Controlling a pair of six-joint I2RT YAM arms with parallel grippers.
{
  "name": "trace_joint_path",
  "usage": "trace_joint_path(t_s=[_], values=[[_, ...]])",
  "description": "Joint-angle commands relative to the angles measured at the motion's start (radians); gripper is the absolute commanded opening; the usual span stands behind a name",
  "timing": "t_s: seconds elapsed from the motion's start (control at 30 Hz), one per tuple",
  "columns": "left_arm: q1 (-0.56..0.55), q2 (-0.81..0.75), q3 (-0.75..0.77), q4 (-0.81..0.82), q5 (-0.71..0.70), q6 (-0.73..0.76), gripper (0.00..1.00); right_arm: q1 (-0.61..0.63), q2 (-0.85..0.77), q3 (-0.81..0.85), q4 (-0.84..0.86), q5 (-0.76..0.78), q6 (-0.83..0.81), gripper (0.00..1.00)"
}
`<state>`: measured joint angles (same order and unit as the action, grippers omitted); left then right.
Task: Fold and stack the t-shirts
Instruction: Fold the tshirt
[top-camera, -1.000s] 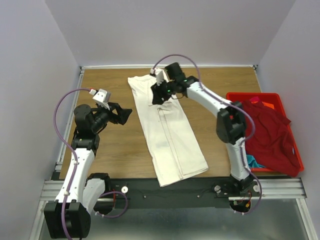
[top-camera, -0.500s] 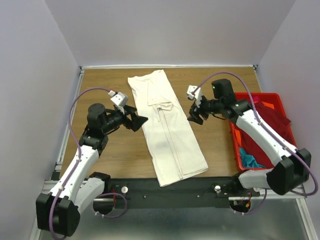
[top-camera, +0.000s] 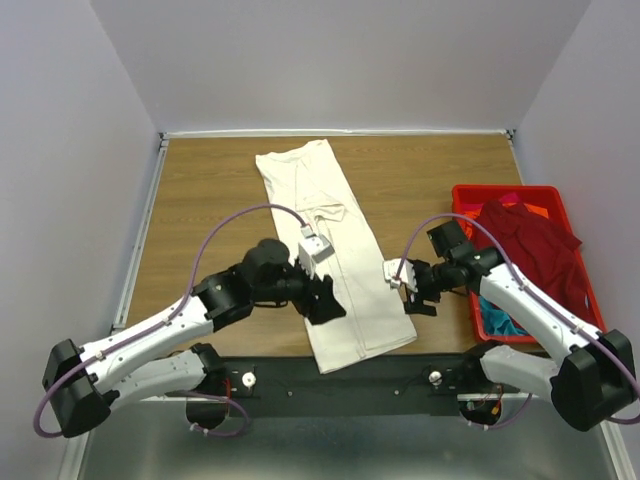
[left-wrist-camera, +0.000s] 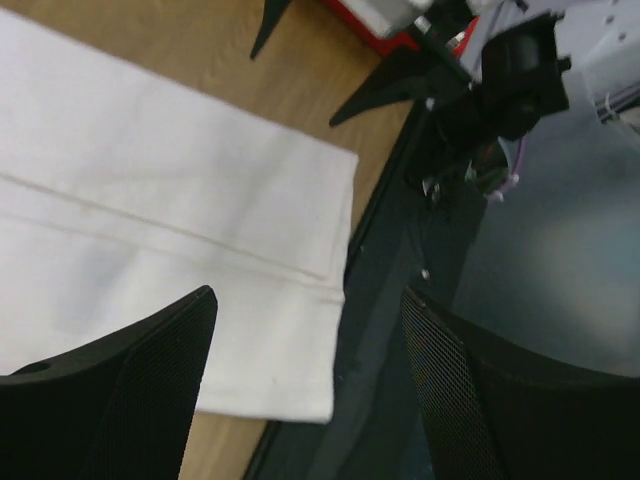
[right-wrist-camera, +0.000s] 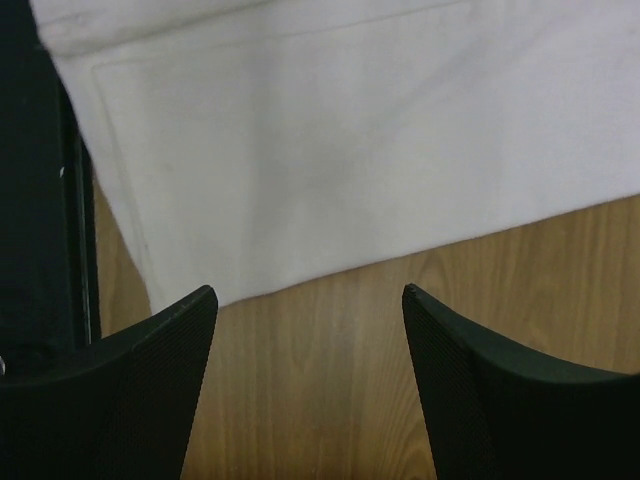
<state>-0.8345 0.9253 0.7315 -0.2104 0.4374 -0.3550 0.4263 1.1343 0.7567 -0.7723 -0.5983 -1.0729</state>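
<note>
A cream-white t-shirt (top-camera: 335, 240), folded into a long strip, lies slantwise across the middle of the wooden table. My left gripper (top-camera: 326, 300) hangs open over its near left part, close to the hem. In the left wrist view the shirt (left-wrist-camera: 150, 200) and its hem corner show below the open left gripper (left-wrist-camera: 305, 295). My right gripper (top-camera: 412, 297) stands open just right of the shirt's near edge. In the right wrist view the right gripper (right-wrist-camera: 306, 290) is over bare wood, with the cloth (right-wrist-camera: 350, 140) just beyond. Neither gripper holds anything. A dark red t-shirt (top-camera: 535, 260) lies heaped in the crate.
A red plastic crate (top-camera: 505, 189) stands at the table's right edge, with teal cloth (top-camera: 497, 324) and orange cloth (top-camera: 536, 211) under the red shirt. The table's near edge and black rail (left-wrist-camera: 400, 330) lie right by the shirt's hem.
Both arms swung in to the shirt's near end: the right from the far collar end, the left from the table's left side. The right jaws opened wider.
</note>
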Motion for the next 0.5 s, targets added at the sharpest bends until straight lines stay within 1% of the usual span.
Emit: trace_joint_path(t_s=[0.0,0.03,0.07,0.1,0.13,0.17,0.2,0.23,0.27,0.3,0.33,0.4,0.43,0.47], values=[[-0.181,0.006,-0.067,-0.109,-0.144,-0.168,0.81,0.003,-0.032,-0.059,-0.125,-0.049,-0.261,0.82],[-0.214,0.016,-0.073,-0.107,-0.155,-0.182,0.81,0.003,-0.022,-0.062,-0.142,-0.057,-0.286,0.82],[-0.288,0.026,-0.078,-0.104,-0.166,-0.194,0.81,0.003,-0.009,-0.074,-0.177,-0.079,-0.314,0.81],[-0.323,0.038,-0.08,-0.104,-0.181,-0.2,0.81,0.005,0.001,-0.082,-0.186,-0.095,-0.338,0.82],[-0.357,0.071,-0.075,-0.104,-0.213,-0.214,0.81,0.006,0.018,-0.089,-0.196,-0.112,-0.369,0.82],[-0.43,0.09,-0.063,-0.112,-0.23,-0.216,0.81,0.009,0.025,-0.105,-0.22,-0.13,-0.393,0.82],[-0.46,0.113,-0.054,-0.121,-0.279,-0.217,0.82,0.015,0.031,-0.111,-0.225,-0.129,-0.416,0.82],[-0.521,0.159,-0.04,-0.136,-0.302,-0.226,0.82,0.032,0.042,-0.118,-0.22,-0.12,-0.411,0.82],[-0.522,0.184,-0.04,-0.136,-0.324,-0.229,0.82,0.037,0.047,-0.122,-0.22,-0.115,-0.406,0.82],[-0.573,0.207,-0.023,-0.158,-0.379,-0.234,0.83,0.037,0.053,-0.123,-0.214,-0.11,-0.397,0.81],[-0.598,0.254,-0.017,-0.165,-0.402,-0.243,0.83,0.037,0.053,-0.122,-0.208,-0.104,-0.381,0.81],[-0.635,0.302,0.009,-0.184,-0.428,-0.254,0.83,0.037,0.053,-0.117,-0.186,-0.095,-0.352,0.8],[-0.661,0.325,0.016,-0.188,-0.477,-0.254,0.83,0.037,0.053,-0.111,-0.18,-0.098,-0.329,0.8],[-0.67,0.374,0.023,-0.191,-0.489,-0.253,0.83,0.037,0.053,-0.109,-0.177,-0.1,-0.317,0.8]])
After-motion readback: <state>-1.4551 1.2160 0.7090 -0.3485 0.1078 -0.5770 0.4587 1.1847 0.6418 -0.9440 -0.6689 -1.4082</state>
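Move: The near-left corner of the folded t-shirt's hem lies about 12 cm back from the left hand, 1 cm to its left and some 20 cm below. From the right hand, the near-right hem corner is roughly 9 cm back, neither left nor right, and 9 cm lower; from the left hand, that corner is 4 cm back and 22 cm right. The blue cloth in the red bin sits some 20 cm to the right hand's right, level with it fore and aft, about 6 cm lower. Bring the open left gripper back about 15 cm while sinking 12 cm or so towards the t-shirt's near-left hem corner, tipping its fingers some 30 degrees further down. Ease the right gripper, also open, back and down towards the near-right corner, turning it counter-clockwise, then halt it just above the cloth. ##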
